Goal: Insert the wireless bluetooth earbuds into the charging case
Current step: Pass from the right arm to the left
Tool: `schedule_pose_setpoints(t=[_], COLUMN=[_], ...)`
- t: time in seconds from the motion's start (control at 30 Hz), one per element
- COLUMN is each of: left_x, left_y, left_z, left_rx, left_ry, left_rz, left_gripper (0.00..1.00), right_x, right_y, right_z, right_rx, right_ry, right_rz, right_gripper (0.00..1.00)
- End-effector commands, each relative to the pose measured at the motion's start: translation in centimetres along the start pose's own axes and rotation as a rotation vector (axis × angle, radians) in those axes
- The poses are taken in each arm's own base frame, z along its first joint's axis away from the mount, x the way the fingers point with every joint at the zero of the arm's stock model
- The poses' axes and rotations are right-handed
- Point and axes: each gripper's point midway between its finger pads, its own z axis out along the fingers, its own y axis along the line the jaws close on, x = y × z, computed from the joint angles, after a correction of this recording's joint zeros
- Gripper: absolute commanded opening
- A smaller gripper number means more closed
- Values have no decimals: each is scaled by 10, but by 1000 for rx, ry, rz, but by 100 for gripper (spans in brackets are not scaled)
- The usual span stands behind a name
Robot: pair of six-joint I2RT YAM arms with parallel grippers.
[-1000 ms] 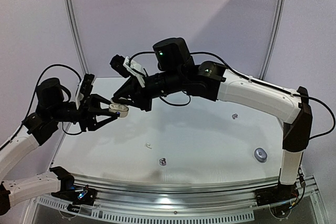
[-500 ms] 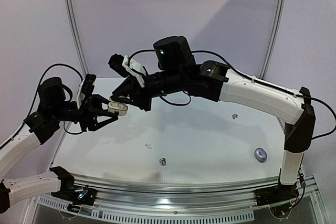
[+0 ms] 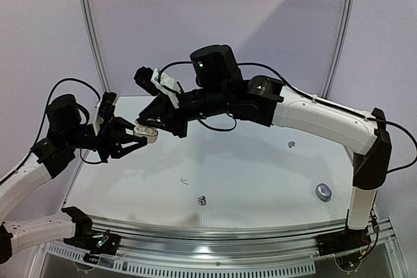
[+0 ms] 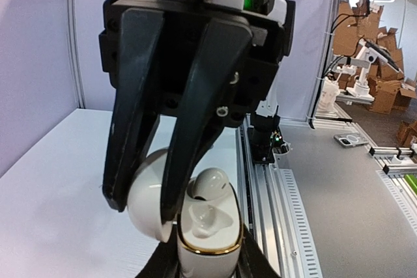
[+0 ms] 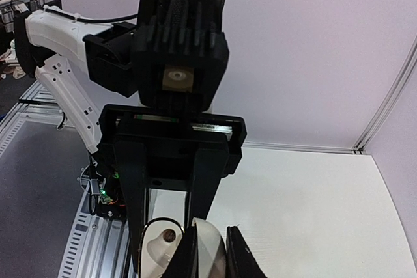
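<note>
The white charging case (image 3: 150,134) with a gold rim (image 4: 210,247) hangs in the air between both arms, its lid (image 4: 144,194) swung open. My left gripper (image 3: 139,137) is shut on the case body from the left. My right gripper (image 3: 152,124) is shut on the lid (image 5: 210,247). One glossy white earbud (image 4: 212,185) sits in the case's far socket, and the near socket (image 4: 207,221) is bare. On the table lie a small white earbud (image 3: 185,180) and two dark earbuds (image 3: 202,200) (image 3: 291,143).
A round grey-blue case (image 3: 323,191) lies on the white table (image 3: 260,174) at the right, near the right arm's base. A metal rail (image 3: 215,232) runs along the near table edge. White flat walls close off the back.
My left gripper's jaws have drawn in tighter on the case body. The right arm and the case barely moved.
</note>
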Motion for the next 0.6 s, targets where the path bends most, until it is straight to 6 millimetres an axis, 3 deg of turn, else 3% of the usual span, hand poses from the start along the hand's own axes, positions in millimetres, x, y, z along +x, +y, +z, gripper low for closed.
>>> schedule_pose_setpoints(t=[0.0,0.1,0.3,0.57], left_x=[-1,-1,-3,-2], left_y=[-3,-3,-4,-15], left_z=[1,1,0,-2], left_rx=[14,13,13,53], left_ry=[-2,-3,-12,-15], left_rz=[-7,-8,31,124], left_gripper=[17,1,0,0], right_x=[-24,-24,-18,-6], right_y=[8,8,1,-16], right_z=[-13,-13,-13,-15], right_rx=[2,1,38,46], right_ry=[-52,-55,-35,-36], right_rz=[-34,-35,-4,97], right_gripper=[3,4,29,33])
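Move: Between the left fingers sits the charging case, its body about 1 cm to the right of that hand point, with the open lid some 3 cm ahead and 1 cm right, and an earbud about 3 cm right and 1 cm up. The right fingers still pinch the lid, which is right at that hand point; from there the case body lies about 3 cm back and 1 cm down, the earbud 2 cm back and 2 cm right. Holding still at first, the right hand then opens its fingers from nearly shut to about a third, letting go of the lid; its front finger comes clear ahead while the rear one stays in the gap between lid and case body. As it opens, it eases about 1 cm forward. The left hand keeps its grip on the case body, barely shifting. ##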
